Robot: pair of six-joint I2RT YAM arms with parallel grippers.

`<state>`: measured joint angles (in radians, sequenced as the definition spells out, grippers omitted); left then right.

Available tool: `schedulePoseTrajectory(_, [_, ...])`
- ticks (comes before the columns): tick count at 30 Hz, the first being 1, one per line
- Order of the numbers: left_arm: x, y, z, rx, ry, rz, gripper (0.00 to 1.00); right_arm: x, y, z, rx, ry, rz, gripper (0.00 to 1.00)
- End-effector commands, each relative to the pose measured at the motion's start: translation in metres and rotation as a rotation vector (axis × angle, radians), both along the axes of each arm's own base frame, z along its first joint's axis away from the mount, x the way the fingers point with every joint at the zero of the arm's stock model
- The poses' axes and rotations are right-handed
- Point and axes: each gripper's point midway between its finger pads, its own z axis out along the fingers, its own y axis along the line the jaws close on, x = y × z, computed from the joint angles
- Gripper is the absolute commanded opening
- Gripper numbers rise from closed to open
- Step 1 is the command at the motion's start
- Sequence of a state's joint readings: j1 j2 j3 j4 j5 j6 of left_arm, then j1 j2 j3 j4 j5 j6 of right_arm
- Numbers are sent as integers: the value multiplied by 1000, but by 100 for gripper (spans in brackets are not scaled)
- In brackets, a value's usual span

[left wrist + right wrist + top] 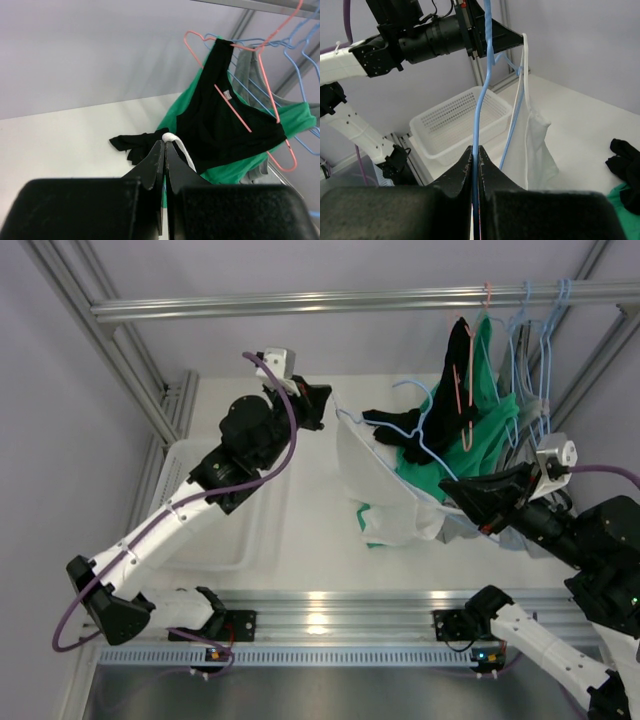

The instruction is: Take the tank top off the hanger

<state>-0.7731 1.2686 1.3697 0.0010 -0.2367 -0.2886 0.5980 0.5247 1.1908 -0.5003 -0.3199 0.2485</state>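
The white tank top (375,475) hangs between both grippers above the table, still threaded on a light blue hanger (425,425). My left gripper (325,405) is shut on one white shoulder strap (182,147), which is bunched at its tips (165,142). My right gripper (447,483) is shut on the blue hanger wire (482,100), which runs up from between its fingertips (476,150). In the right wrist view the tank top (535,145) droops from its strap, held taut by the left gripper (515,37) at the top.
A white perforated basket (225,510) sits on the left of the table (455,120). A black top on a pink hanger (460,370), a green garment (480,440) and more blue hangers (530,330) hang from the rail (350,302). A black cloth (395,425) lies beneath.
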Motion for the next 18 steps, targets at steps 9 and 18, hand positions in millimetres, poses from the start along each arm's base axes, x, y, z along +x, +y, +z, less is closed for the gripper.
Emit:
schedulePoseTrajectory(9, [6,13,2,-91,6,84,0,-22,-28,19,64,-173,-65,0])
schedulePoseTrajectory(18, [-25,-13,-21,-148,96,-129,0,-20,-19,50,186,-269,-25,0])
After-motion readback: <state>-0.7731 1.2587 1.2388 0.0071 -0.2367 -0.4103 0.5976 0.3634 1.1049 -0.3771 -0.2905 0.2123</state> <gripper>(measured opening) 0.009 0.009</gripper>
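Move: The hanger's left end, still inside the tank top strap pinched by the left hand, lies about 5 cm below that hand, 1 cm back and 1 cm right. The tank top's body hangs some 15 cm below it, 8 cm back and 12 cm right; the black garment is roughly 10 cm ahead, 20 cm right and 14 cm below. From the right hand, which grips the hanger wire, the left end is about 12 cm ahead, 19 cm left and nearly level. The pinched strap is drawn some 5 cm down past the hanger's left end by the left hand, after it eases about 1 cm forward and left and returns. The right hand keeps the hanger wire shut in its fingers, dips slightly, pulls back and to the right about 4 cm, then rises with the fingertips tilting up some 10 degrees, lifting the hanger's left end out over the strap. ##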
